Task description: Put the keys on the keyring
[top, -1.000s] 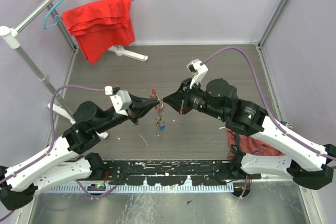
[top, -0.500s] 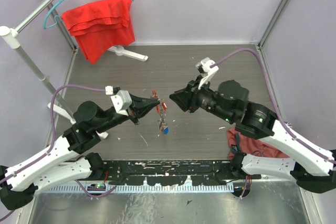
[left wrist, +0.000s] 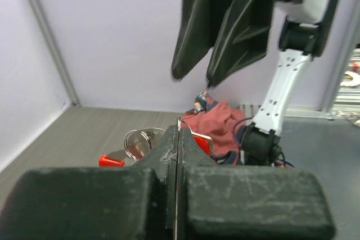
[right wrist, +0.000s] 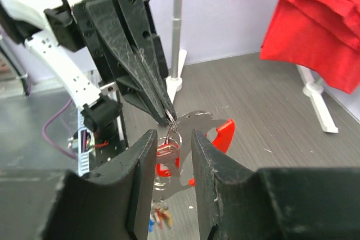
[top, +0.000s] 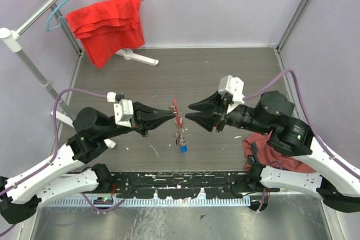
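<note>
My left gripper [top: 172, 112] is shut on a thin wire keyring [right wrist: 173, 121], which it holds above the table. The keys [top: 180, 134] hang in a bunch below it, with a blue tag [top: 183, 149] lowest. In the right wrist view a red-headed key [right wrist: 169, 160] and a flat silver piece with red ends [right wrist: 220, 132] dangle from the ring. My right gripper [top: 188, 112] faces the left gripper [right wrist: 167, 115] from the right. It is open, its tips just short of the bunch, holding nothing. In the left wrist view the ring's wire sits pinched in my left gripper [left wrist: 179, 130].
A red cloth [top: 107, 26] hangs on a teal hanger at the back left, by a white stand base [top: 138, 56]. A dark red cloth [top: 264, 155] lies under the right arm. Pale lavender walls close in the table.
My right gripper has opened and drawn back to the right, away from the bunch. The left gripper has shifted slightly right, and the keys now hang a little lower and further right.
</note>
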`<state>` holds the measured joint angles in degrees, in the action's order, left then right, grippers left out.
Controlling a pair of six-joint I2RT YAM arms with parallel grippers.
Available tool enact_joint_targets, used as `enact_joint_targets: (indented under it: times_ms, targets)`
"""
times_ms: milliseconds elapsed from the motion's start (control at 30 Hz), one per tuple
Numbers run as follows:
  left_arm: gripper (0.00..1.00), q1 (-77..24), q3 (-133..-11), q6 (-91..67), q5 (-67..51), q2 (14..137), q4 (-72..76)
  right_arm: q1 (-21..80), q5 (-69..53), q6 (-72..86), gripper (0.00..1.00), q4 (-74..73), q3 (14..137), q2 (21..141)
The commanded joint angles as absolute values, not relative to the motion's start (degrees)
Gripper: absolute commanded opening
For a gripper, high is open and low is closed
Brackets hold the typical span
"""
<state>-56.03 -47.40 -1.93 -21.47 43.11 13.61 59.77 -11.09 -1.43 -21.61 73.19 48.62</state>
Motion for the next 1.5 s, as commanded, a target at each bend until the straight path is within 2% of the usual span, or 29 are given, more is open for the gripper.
enact_joint_targets:
  times_ms: [0,267,800,933,1067,1133,1167,1300,1467]
  targets:
    - [0.00,-56.0,-49.9,-4.5,-29.6,43.1,21.5,59.8,-19.8,-5.2,0.37,-20.4,75.5,50.2]
    - [0.00,-56.0,-50.1,-4.5,-32.3,43.3,22.0,59.8,-23.5,-4.6,0.36,-20.9,76.2,50.8]
    - [0.00,-56.0,-50.5,-4.4,-33.9,43.5,22.8,59.8,-25.6,-4.5,0.26,-22.9,76.0,52.6]
    - [0.00,-56.0,-50.6,-4.3,-34.0,43.5,22.7,59.8,-25.5,-4.4,0.18,-22.9,76.1,52.5]
    - [0.00,-56.1,-50.6,-4.2,-33.9,43.6,22.3,59.8,-25.4,-4.4,0.03,-23.1,76.7,52.5]
    - [0.00,-56.0,-50.8,-4.1,-33.5,43.7,21.6,59.8,-24.8,-4.7,0.01,-24.4,77.4,52.7]
    - [0.02,-56.0,-50.9,-4.1,-33.2,43.7,21.0,59.8,-24.2,-5.1,0.01,-25.4,78.1,52.8]
    - [0.25,-56.0,-51.9,-2.4,-32.0,43.9,16.9,59.8,-21.1,-8.5,0.01,-34.3,83.3,54.9]
    - [0.41,-56.1,-53.3,1.0,-29.4,44.3,9.5,59.8,-17.2,-12.9,0.01,-49.3,92.4,60.1]
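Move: The left hand already pinches the keyring, which lies about 1 cm right of its hand point and 1 cm below. From the right hand, open and facing it, the ring is some 4 cm left, 1 ahead and 4 lower. The red-handled tool on the ring sits roughly 2 cm farther out than the ring and 2 lower, straight in line sideways; the blue key tag hangs some 10 cm below the ring, 3 nearer the base and 2 to its right. Back, left and down, about 3 cm each way and turning some 15 degrees counter-clockwise, the right hand comes to the keyring while the left carries it back about 3.5 cm with a slight clockwise turn. The right fingers shut on the ring; only then do the left fingers open to let it go, as the right eases slightly forward and right, its fingertips tipping down. ##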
